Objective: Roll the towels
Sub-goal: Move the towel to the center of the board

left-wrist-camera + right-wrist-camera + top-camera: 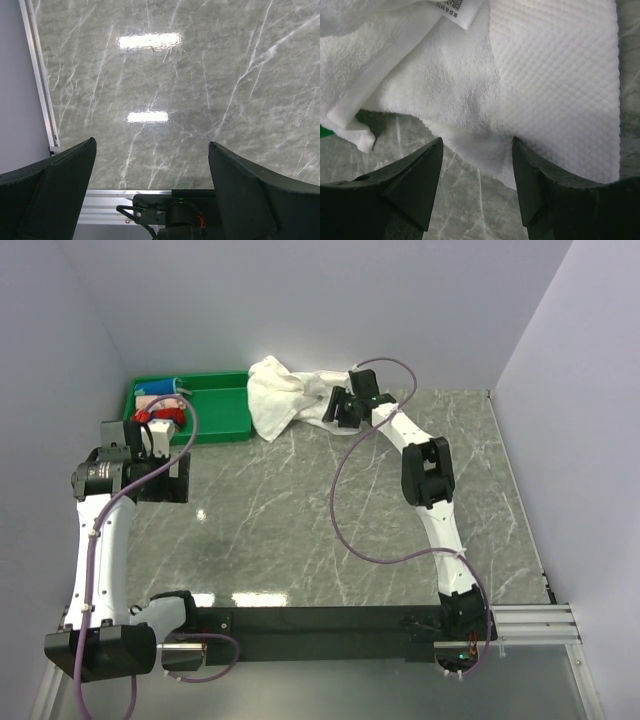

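Observation:
The white terry towel point(280, 395) lies crumpled at the back of the marble table, its left part draped against the green bin. In the right wrist view the towel point(530, 75) fills the upper half, with a label near the top and its near edge just past my fingertips. My right gripper point(335, 408) point(476, 140) stands open at the towel's right end, the cloth edge lying between the tips, unclamped. My left gripper point(165, 478) point(151, 142) hangs wide open over bare marble on the left, with nothing between its fingers.
A green bin point(215, 405) sits at the back left with small coloured cloths point(160, 400) inside. Walls enclose the table at the back and sides. The arms' base rail point(125, 200) runs along the near edge.

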{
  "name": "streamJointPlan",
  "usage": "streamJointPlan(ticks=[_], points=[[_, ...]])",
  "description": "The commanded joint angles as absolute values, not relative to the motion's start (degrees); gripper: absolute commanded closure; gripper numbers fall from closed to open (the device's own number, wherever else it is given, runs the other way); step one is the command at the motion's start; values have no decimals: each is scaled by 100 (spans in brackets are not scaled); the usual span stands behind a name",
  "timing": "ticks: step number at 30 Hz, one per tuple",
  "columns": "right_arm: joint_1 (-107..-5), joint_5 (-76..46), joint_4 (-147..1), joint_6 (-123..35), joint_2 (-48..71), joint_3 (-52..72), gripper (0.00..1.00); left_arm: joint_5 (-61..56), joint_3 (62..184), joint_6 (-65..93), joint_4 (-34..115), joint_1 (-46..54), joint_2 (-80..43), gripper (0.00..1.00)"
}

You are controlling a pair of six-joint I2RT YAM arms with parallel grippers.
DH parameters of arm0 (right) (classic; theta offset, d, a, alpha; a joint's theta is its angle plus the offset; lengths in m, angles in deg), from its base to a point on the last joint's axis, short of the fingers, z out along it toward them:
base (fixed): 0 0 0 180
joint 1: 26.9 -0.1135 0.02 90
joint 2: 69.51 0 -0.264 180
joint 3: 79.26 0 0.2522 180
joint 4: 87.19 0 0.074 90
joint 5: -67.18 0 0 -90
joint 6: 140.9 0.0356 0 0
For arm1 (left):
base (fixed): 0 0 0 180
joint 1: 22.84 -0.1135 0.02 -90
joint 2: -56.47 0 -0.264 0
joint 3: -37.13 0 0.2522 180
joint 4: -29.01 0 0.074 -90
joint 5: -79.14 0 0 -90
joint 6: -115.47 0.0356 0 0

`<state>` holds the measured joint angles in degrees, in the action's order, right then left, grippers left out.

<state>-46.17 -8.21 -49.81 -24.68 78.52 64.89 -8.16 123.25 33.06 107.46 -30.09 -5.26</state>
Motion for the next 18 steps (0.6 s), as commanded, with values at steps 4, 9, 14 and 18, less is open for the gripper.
streamJointPlan(ticks=[4,9,14,18], points=[[-4615,-752,-4927,-1741,7832,6423,35,-1069,12472,3135,10869,-2987,-452,1],[-4668,-1007,-4531,-1706,7586,5790,50,-1069,12507,3100,10983,-2987,-382,1],[-4764,-1603,-3891,-2144,7210,5317,56,-1209,12604,3092,11115,-2987,-338,1],[-4791,-1938,-3494,-2619,6752,4500,57,-1148,12683,3135,11168,-2987,-294,1]])
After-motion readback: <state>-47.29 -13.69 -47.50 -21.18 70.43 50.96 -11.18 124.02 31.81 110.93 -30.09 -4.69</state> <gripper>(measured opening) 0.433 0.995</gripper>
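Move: The right hand, holding nothing, is over the towel's near edge towards its right end; the middle of the bunched towel lies about 7 cm ahead, 10 cm to the left and 1 cm below. The green tray is roughly 5 cm ahead and 45 cm left, beyond the towel, while the board's centre is about 20 cm back and 3 cm left. From the raised left hand the towel is some 42 cm ahead, 28 cm right and 19 cm down. Pinches the towel's near edge between the right fingertips: the hand sinks a further 1.5 cm or so while the part-open fingers close by about a third. Then, keeping low and gripping, it draws back towards the robot with gathering speed, about 4.5 cm and slightly to the right, dragging the edge along towards the board's centre. ##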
